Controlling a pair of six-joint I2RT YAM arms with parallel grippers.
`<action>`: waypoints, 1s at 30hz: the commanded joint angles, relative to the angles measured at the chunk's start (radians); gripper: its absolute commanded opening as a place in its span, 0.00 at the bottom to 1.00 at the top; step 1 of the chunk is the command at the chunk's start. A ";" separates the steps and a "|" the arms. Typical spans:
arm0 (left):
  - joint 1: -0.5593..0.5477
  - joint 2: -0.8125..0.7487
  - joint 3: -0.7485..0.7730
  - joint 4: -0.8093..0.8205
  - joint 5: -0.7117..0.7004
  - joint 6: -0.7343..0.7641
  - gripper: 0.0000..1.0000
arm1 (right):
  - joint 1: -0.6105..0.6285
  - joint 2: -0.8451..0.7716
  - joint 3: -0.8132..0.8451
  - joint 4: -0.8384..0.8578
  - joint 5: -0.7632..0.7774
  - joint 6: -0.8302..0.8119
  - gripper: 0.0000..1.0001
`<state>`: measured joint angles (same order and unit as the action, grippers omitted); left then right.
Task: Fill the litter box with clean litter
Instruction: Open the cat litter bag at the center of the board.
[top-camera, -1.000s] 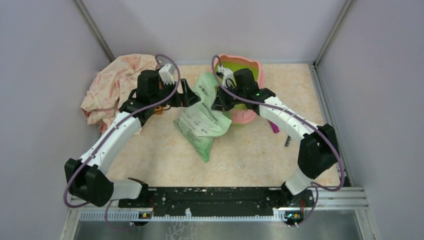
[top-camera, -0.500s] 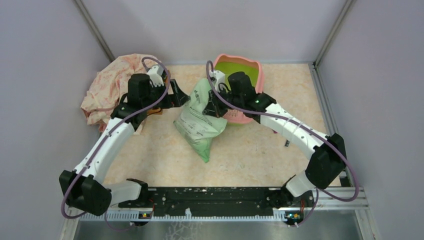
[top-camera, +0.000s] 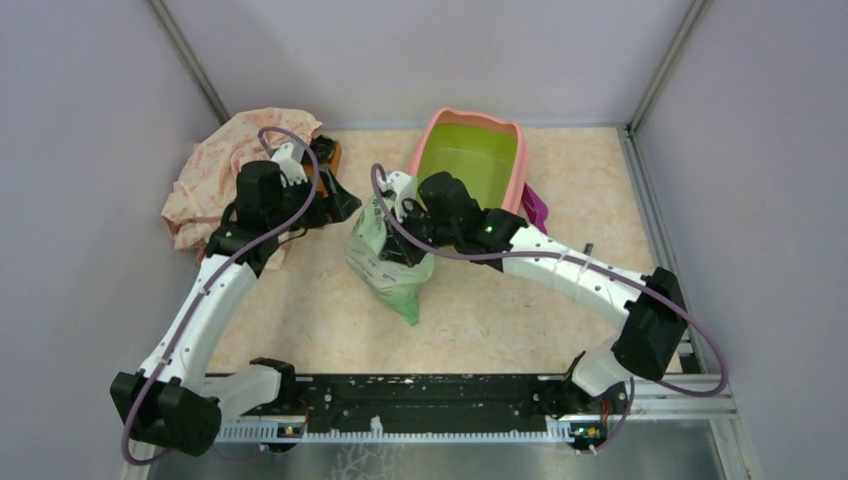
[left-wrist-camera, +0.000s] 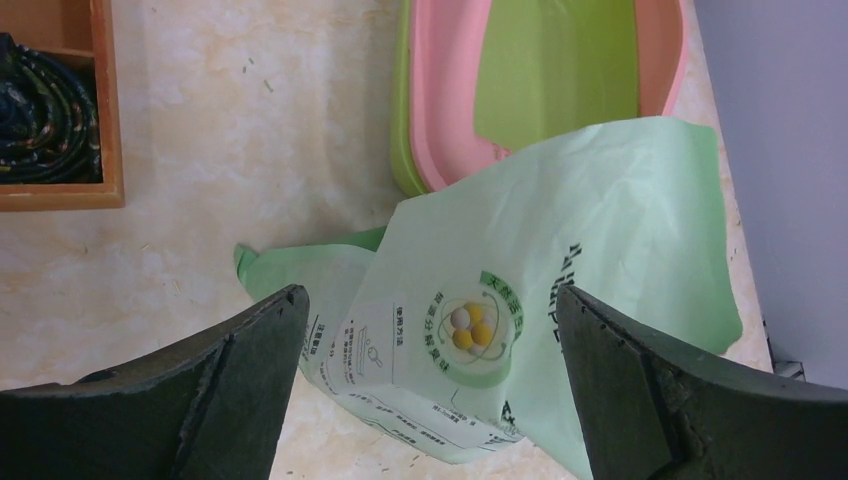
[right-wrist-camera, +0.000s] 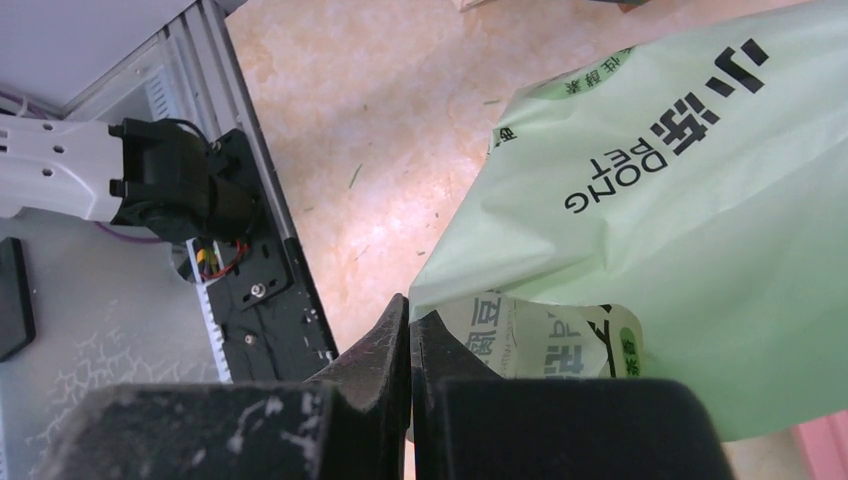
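Note:
The litter box (top-camera: 424, 152), pink-rimmed with a lime-green inside, stands at the back centre and also shows in the left wrist view, litter box (left-wrist-camera: 440, 100). No clean litter shows anywhere. A light green printed bag (top-camera: 402, 286) stands slumped in front of the box's left corner. My right gripper (top-camera: 397, 232) is shut on the bag's upper edge; in its wrist view the right gripper (right-wrist-camera: 410, 312) pinches a corner of the bag (right-wrist-camera: 690, 240). My left gripper (top-camera: 341, 201) stands open just left of the bag, and the bag (left-wrist-camera: 570, 250) lies beyond its spread fingers (left-wrist-camera: 250, 370), untouched.
A crumpled floral cloth (top-camera: 232, 165) lies at the back left. A wooden box (left-wrist-camera: 60, 192) with dark contents sits by the left gripper. A magenta scoop (top-camera: 536, 208) rests against the litter box's right side. Walls enclose the table on three sides.
Both grippers have moved left. The right gripper pulled the bag's top leftward off the litter box, uncovering the box's inside. The left gripper drew back from the bag, still open.

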<state>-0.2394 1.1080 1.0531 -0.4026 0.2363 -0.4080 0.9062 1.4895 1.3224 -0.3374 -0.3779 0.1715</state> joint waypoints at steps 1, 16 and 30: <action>0.009 -0.023 -0.028 -0.017 0.006 -0.010 0.99 | 0.091 0.003 0.066 0.014 0.032 -0.016 0.00; 0.009 -0.131 -0.131 -0.018 0.113 -0.080 0.99 | 0.241 0.082 0.085 -0.013 0.130 -0.010 0.00; 0.009 -0.183 -0.305 0.026 0.115 -0.104 0.36 | 0.263 0.069 0.053 -0.047 0.291 0.007 0.00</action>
<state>-0.2329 0.9264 0.7765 -0.3893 0.3538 -0.5117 1.1526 1.5902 1.3621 -0.3698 -0.1329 0.1692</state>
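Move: The bag's logo panel, which the left fingers go for, hangs about 6 cm right of the left hand, 1 cm back of it and 5 cm below. The wooden tray lies about 10 cm left of that hand and 5 ahead, the litter box some 25 cm right and 9 ahead, both about 20 cm lower. From the right hand, already pinching the bag's edge, the logo panel is about 10 cm ahead, 4 left and slightly below; the litter box is 20 ahead and 15 right. The bag's edge stays pinched in the shut right fingers, which draw it back, left and down by about 8 cm in all, away from the litter box. The open left gripper, tipping slightly down, follows the logo panel back about 6 cm, sinking as much, mostly near the end; its fingers then start closing on either side of the logo. ##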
